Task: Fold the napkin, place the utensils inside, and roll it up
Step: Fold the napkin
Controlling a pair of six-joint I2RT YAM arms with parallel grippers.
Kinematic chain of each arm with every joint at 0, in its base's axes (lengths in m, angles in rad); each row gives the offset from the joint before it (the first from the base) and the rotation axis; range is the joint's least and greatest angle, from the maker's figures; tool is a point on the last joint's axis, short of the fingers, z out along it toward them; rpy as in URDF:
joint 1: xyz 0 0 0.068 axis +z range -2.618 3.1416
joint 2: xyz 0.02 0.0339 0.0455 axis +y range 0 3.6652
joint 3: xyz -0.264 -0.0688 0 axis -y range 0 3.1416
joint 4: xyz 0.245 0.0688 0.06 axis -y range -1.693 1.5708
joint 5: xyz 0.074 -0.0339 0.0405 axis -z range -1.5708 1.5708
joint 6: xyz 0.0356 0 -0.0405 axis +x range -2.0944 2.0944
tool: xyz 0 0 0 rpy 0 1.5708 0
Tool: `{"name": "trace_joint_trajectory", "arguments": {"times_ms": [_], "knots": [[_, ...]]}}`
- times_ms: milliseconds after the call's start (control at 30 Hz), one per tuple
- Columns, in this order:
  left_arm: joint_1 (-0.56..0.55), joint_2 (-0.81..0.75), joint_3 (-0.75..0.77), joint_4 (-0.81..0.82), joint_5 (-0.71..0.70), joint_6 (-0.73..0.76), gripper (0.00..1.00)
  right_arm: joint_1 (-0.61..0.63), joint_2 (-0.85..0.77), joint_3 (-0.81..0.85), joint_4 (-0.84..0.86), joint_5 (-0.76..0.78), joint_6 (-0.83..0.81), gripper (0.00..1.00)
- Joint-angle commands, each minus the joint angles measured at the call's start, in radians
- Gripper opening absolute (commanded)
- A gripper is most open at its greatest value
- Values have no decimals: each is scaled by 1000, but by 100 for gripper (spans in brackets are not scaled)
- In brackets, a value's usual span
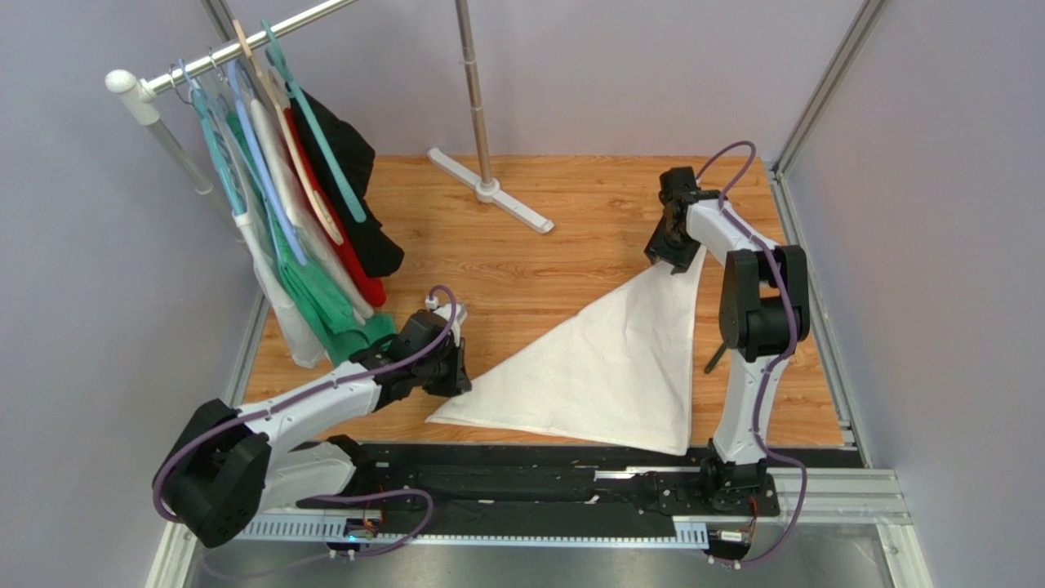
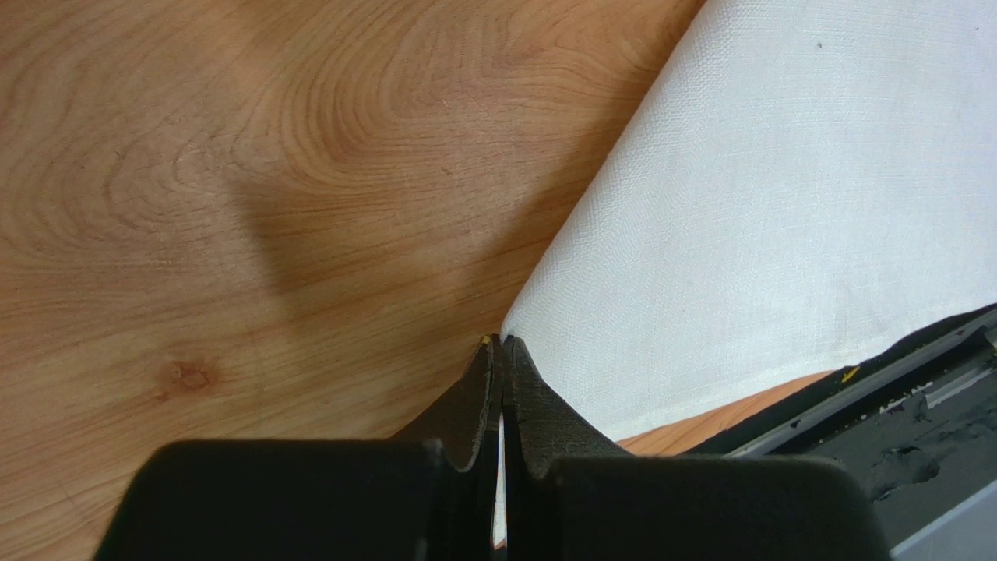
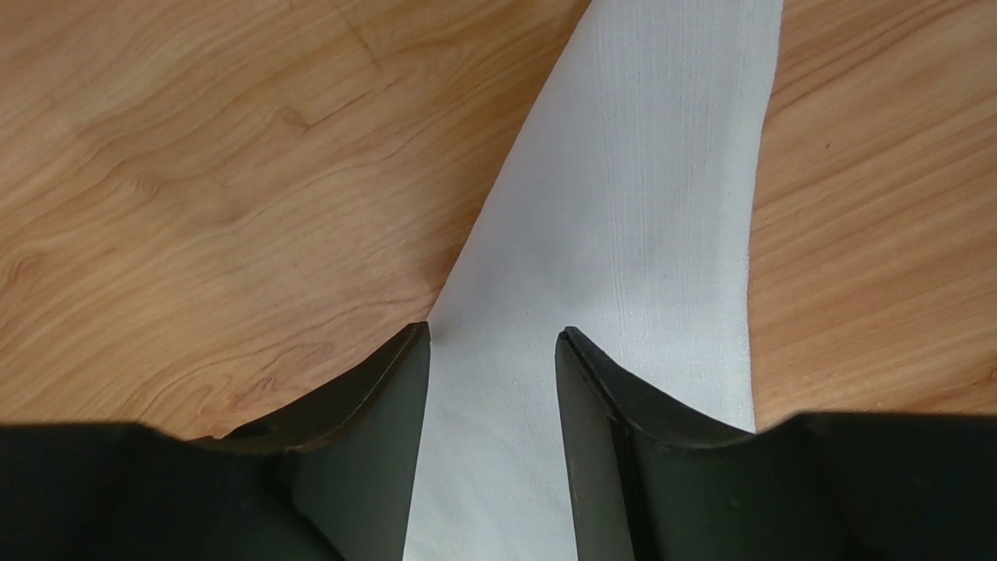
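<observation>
The white napkin (image 1: 607, 361) lies on the wooden table folded into a triangle, its narrow tip pointing to the far right. My left gripper (image 1: 463, 371) is at the napkin's left folded edge. In the left wrist view its jaws (image 2: 501, 341) are pressed together on that edge of the napkin (image 2: 772, 199), with a sliver of white between them. My right gripper (image 1: 672, 260) is at the far tip; in the right wrist view it (image 3: 492, 333) stands open with its left finger at the cloth's left edge and its right finger over the cloth. A thin dark green utensil (image 1: 713, 358) lies beside the right arm.
A clothes rail (image 1: 233, 49) with hangers and garments (image 1: 307, 233) stands at the back left. Its white foot (image 1: 491, 190) rests on the table's far middle. A black rail (image 1: 552, 472) runs along the near edge. Grey walls close both sides.
</observation>
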Motion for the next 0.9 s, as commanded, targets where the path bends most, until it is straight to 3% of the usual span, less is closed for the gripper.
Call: {"name": "trace_joint_trajectory", "arguments": {"times_ms": [0, 300, 500, 533, 567, 867], "knots": [[5, 0, 1, 1, 8, -3, 0, -20, 68, 107, -4, 26, -25, 47], [5, 2, 1, 13, 28, 8, 0, -33, 162, 199, -15, 35, -34, 41], [5, 13, 6, 27, 42, 23, 0, -33, 248, 301, -50, 9, -45, 20], [5, 16, 6, 30, 43, 25, 0, -33, 256, 314, -54, 4, -43, 5], [5, 22, 9, 35, 54, 28, 0, -33, 272, 334, -56, 1, -43, 0], [5, 30, 3, 73, 105, -1, 0, -32, 420, 578, -104, -40, -12, 0]]}}
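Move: The far stretch of the napkin's folded edge, where the half-open right fingers will close, is about 5 cm ahead of the right hand, 1 cm to its right and 2 cm below; the napkin's far tip is some 9 cm ahead and 6 cm right. The near right corner lies about 36 cm back and 3 cm left, a green tool 20 cm back and 4 cm right. From the left hand, still pinching the fold's near end, that far stretch is roughly 30 cm ahead and 36 cm right. The right hand reaches forward about 9 cm in all along the fold towards the napkin's far end, easing down some 2 cm and slightly right at first, while its half-open fingers shut and pinch the folded edge; still low and level, it carries on forward with the cloth in its grip. The left hand keeps its closed pinch on the near end of the fold, giving only about 1 cm back and to the right. ##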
